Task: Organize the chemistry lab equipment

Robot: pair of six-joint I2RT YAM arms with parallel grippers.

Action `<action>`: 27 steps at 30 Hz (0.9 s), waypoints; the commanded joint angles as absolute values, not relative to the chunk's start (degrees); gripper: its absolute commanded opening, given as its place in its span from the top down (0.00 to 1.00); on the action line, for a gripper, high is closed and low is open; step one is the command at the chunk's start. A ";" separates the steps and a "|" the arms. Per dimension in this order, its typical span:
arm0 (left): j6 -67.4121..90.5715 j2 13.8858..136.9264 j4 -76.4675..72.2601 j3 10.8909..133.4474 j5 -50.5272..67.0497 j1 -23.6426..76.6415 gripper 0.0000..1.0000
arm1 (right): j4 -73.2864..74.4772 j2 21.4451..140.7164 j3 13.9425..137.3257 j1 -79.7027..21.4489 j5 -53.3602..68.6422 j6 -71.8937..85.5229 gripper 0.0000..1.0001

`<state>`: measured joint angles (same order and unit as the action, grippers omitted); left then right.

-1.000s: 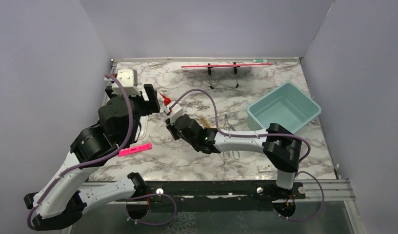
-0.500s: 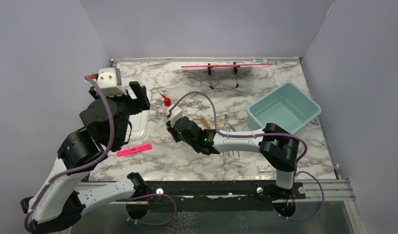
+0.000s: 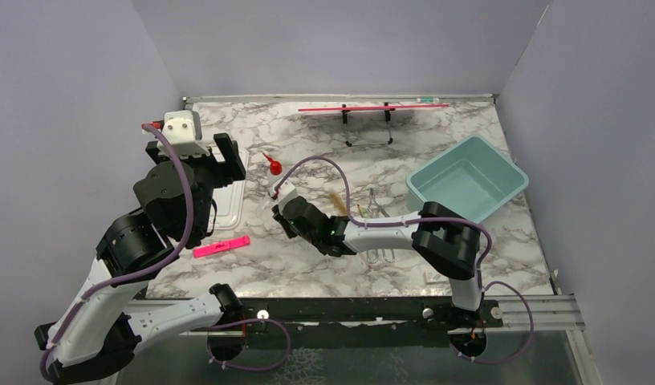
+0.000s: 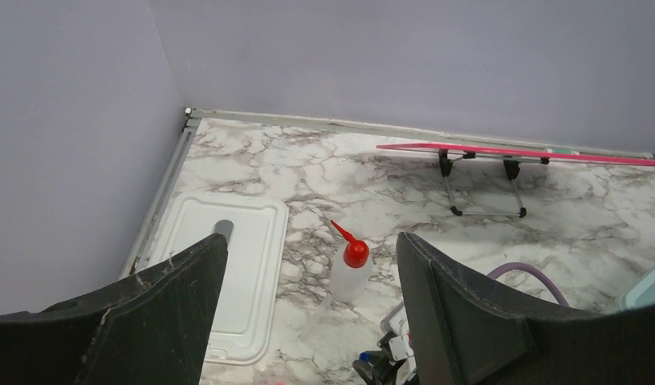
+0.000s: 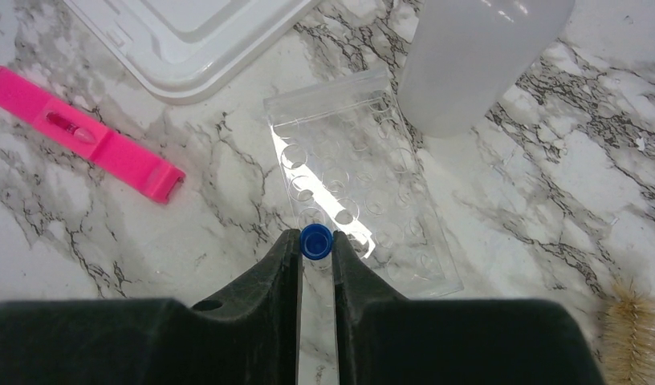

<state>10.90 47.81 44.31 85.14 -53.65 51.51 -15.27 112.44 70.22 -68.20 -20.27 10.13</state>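
My right gripper is shut on a blue-capped clear tube, holding it upright over the near end of a clear tube rack. In the top view the right gripper is low over the table's middle left. The squeeze bottle with red nozzle stands just beyond the rack and also shows in the top view. My left gripper is open, empty and raised above the bottle. The tan brush and metal forceps lie partly under my right forearm.
A white tray lid lies flat by the left wall. A pink strip lies near the front left. A teal bin stands at the right. The red rod on its black stand runs along the back edge.
My left arm has pulled up and back to the left, away from the squeeze bottle, then stayed. My right gripper has shifted slightly, still holding the tube.
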 commanded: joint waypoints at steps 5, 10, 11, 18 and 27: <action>8.82 47.90 43.92 85.08 -55.48 51.77 0.20 | -16.04 114.52 70.11 -68.46 -20.21 11.24 0.72; 8.37 48.14 43.68 85.23 -55.42 51.77 0.20 | -15.34 111.90 69.49 -68.46 -20.44 12.96 0.50; 8.35 48.18 43.64 85.25 -55.38 51.80 0.20 | -14.69 111.01 69.63 -68.46 -20.51 13.64 0.45; 9.39 48.52 43.53 85.22 -53.46 51.81 0.20 | -6.81 103.74 70.73 -68.31 -22.13 20.90 0.30; 15.32 47.30 43.59 79.83 -46.03 51.78 0.17 | 16.16 95.50 67.68 -65.00 -23.13 45.42 0.37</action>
<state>11.73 47.90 43.86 82.78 -51.13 51.51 -0.23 97.62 69.45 -67.64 -22.04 28.64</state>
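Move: The right gripper still pinches the blue cap of a test tube standing upright in the clear rack; the rack's middle lies about 4 cm ahead, 3 cm left and 6 cm below. The white bottle stands about 10 cm ahead and 1 cm left, the pink clamp 16 cm left and 5 cm back, and the nearest loose tube cap some 6 cm right, level with the hand. From the idle left gripper the rack is roughly 7 cm ahead, 6 cm right and 41 cm below. Hold the right gripper steady over the rack and spread its fingers wide to let go of the blue cap. Once clear, lift about 8 cm, drawing some 4 cm to the right and slightly back, away from the rack and towards the loose tubes, while the wrist turns clockwise and tips down by roughly 10 degrees each. ##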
